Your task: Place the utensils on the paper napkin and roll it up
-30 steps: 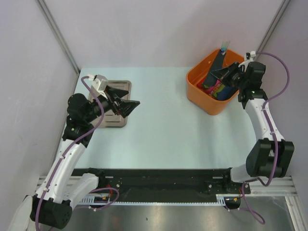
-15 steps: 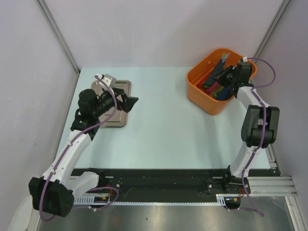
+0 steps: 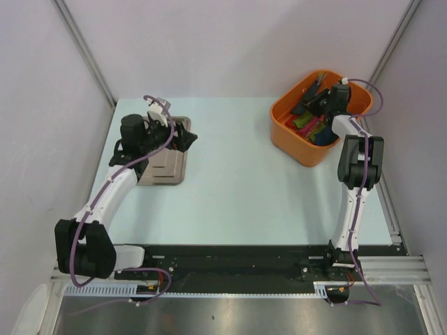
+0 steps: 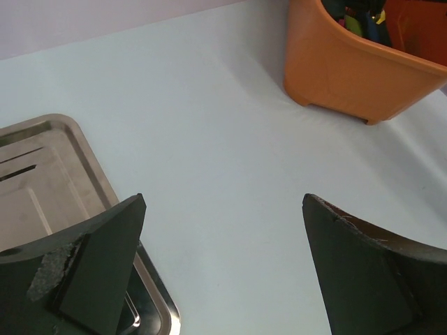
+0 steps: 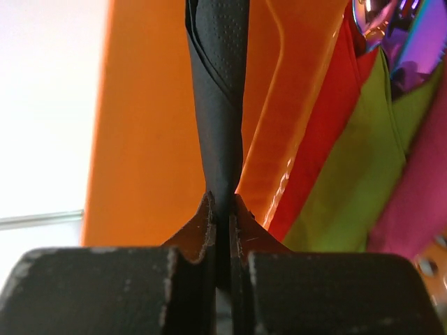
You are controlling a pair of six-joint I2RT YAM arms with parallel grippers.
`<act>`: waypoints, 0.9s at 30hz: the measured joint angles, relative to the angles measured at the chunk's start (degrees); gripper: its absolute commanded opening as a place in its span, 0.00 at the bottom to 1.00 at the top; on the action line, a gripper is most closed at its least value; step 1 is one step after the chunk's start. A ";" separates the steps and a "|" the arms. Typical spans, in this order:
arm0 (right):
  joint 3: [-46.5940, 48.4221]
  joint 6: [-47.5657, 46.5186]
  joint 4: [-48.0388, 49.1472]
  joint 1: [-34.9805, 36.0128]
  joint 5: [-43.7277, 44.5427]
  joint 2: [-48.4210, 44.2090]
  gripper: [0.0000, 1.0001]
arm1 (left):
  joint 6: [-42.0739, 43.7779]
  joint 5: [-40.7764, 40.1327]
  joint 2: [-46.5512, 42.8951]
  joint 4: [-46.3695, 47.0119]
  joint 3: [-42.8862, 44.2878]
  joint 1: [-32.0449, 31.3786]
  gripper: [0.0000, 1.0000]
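Note:
My right gripper is shut on a black paper napkin, which looks rolled or folded narrow and rises straight up from the jaws against the inner wall of the orange bin. In the top view this gripper reaches into the bin at the back right. An iridescent purple-blue utensil shows in the bin, beside the held napkin. My left gripper stands wide open and holds nothing, above the right edge of the steel tray; in the top view it is at the back left.
Red, green and pink napkin rolls lie packed in the bin. The steel tray sits near the table's left edge. Light blue tabletop lies between tray and bin. Walls close in on the left, back and right.
The right gripper has carried the black napkin from upright above the bin's rim down into the bin. The left gripper has drawn back toward the tray's far side, still open.

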 measured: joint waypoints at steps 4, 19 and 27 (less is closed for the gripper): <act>4.22 0.11 -0.33 1.03 1.14 4.46 0.00 | 0.17 0.68 2.56 -0.94 1.64 1.38 1.00; 11.17 0.00 -13.11 2.16 7.17 8.02 0.00 | -0.07 4.26 9.49 -2.60 7.76 4.04 1.00; 12.39 1.33 -17.05 2.19 8.76 8.17 0.15 | -0.92 4.72 11.63 -2.69 9.14 4.09 1.00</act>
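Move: The dark rolled napkin, pinched in the right hand inside the orange bin, is going down onto the bin's left side, about 7 cm below that hand and 2 cm to its left. The red roll lies roughly 8 cm below, 4 cm left and 1 cm back. The green roll is some 3 cm back and 2 cm left, the pink one 4 cm back and 1 cm right, both about 9 cm down. From the left hand, the resting spot is roughly 25 cm ahead, 42 cm right and 18 cm lower. The dark roll is lowered by the right hand about 5 cm towards the red roll, the hand nosing some 2 cm forward first, then drawing back again as its fingers tip roughly 15 degrees further down. The grip stays shut on the napkin; the empty left hand, open, drifts 4 cm forward near the tray's right edge. ##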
